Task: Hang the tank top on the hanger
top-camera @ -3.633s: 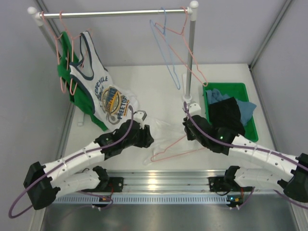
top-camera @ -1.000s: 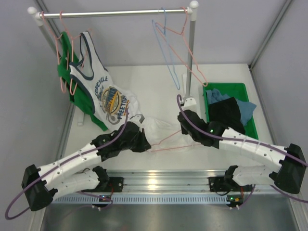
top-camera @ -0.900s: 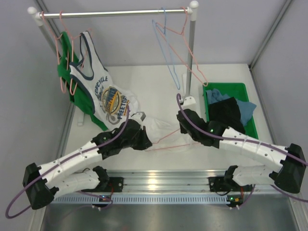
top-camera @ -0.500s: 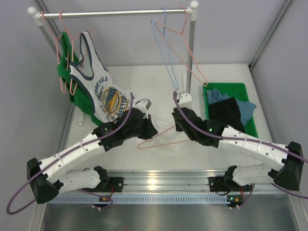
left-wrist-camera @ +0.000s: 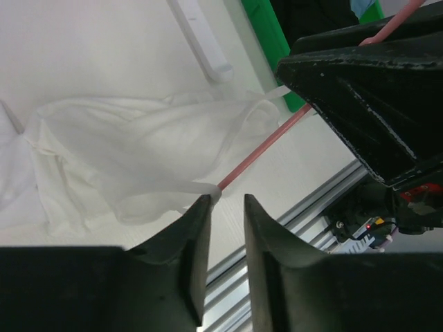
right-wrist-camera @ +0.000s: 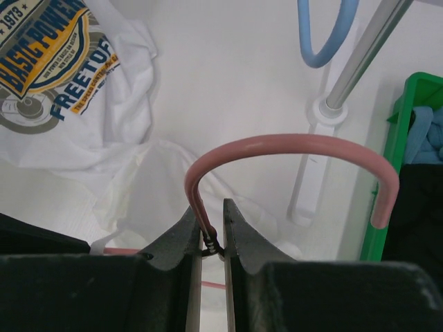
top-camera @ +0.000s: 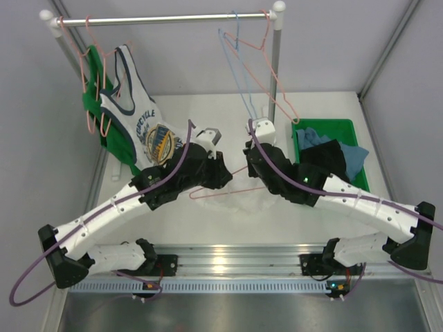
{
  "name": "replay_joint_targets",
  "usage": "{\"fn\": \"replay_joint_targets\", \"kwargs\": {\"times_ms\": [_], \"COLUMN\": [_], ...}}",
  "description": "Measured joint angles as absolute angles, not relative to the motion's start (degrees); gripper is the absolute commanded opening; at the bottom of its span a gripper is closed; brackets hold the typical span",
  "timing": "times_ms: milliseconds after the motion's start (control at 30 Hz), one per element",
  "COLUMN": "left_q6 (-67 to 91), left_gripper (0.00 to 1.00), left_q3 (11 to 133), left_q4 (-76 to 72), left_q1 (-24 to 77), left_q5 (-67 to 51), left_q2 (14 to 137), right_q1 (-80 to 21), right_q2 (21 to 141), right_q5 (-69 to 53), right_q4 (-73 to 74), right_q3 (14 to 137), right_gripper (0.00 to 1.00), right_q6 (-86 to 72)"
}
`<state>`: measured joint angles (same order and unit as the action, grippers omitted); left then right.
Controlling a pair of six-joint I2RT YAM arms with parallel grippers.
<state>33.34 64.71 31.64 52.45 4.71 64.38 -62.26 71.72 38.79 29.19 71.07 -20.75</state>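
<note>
The pink wire hanger [right-wrist-camera: 291, 144] is held by its twisted neck in my right gripper [right-wrist-camera: 210, 220], which is shut on it; the hook arches above the fingers. In the top view the hanger [top-camera: 201, 196] hangs tilted between both arms, above the table. The all-white tank top [left-wrist-camera: 124, 152] drapes from it, with the pink wire [left-wrist-camera: 266, 140] running through one strap. My left gripper [left-wrist-camera: 225, 200] is open; that strap's end rests against its left fingertip [left-wrist-camera: 201, 207], and nothing is between the jaws. From above, my left gripper [top-camera: 223, 174] faces my right gripper [top-camera: 250, 159] closely.
A clothes rail [top-camera: 166, 19] spans the back, carrying a graphic tank top [top-camera: 149, 135], a green garment [top-camera: 93, 104], a blue hanger [top-camera: 239, 76] and pink ones. Its right post [top-camera: 275, 83] stands just behind my right gripper. A green bin [top-camera: 297, 131] of dark and blue clothes is at right.
Both arms have moved back and up, lifting the hanger with the tank top off the table. My left gripper has opened and let go of the strap.
</note>
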Motion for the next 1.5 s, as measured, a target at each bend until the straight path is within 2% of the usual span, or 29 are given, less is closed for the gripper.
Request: {"fn": "replay_joint_targets", "kwargs": {"times_ms": [100,500,967,1500], "left_q6": [31.18,19.38,13.89,9.45], "left_gripper": [0.45,0.53,0.54,0.54], "left_q3": [66.83,67.59,53.12,52.64], "left_q4": [31.64,33.52,23.68,18.70], "left_q1": [52.45,52.14,51.79,51.79], "left_q5": [5.45,6.52,-4.16,-2.04], "left_q2": [64.38,62.00,57.95,58.02], "right_q1": [-62.37,-62.48,-62.50,-62.50], "right_q2": [71.81,71.88,71.81,71.09], "right_q5": [38.96,38.70,37.30,36.10], "right_q4": [29.19,29.78,30.59,30.96], "right_q3": [71.48,71.72,71.72,71.72], "right_gripper": [0.00,0.00,0.00,0.00], "right_q6": [-20.32,-19.57,-19.44,-19.49]}}
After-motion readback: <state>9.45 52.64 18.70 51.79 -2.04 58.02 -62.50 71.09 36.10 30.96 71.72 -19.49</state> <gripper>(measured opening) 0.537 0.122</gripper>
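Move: The tank top's near strap sits right at the left fingertips, about 1 cm ahead and 1 cm below, draped at the pink hanger's arm. From the left hand, the hanger's free end is some 12 cm left, 4 cm back and 3 cm lower; its neck, held by the right gripper, roughly 6 cm ahead and 7 cm right. The tank top's body lies about 4 cm ahead, 2 cm right, 20 cm below. From the right hand the strap is about 6 cm back, 7 cm left and 4 cm lower. Open the left gripper further, to about half, to free the strap, lifting some 3 cm and edging left. Then draw back and sink about 6 cm, easing forward again at the end, so that the parted fingers come to either side of the strap and the hanger's arm. Meanwhile turn the wrist clockwise and tip the fingers up, each about 15 degrees. Keep the hanger's neck pinched in the right gripper, nearly still. ##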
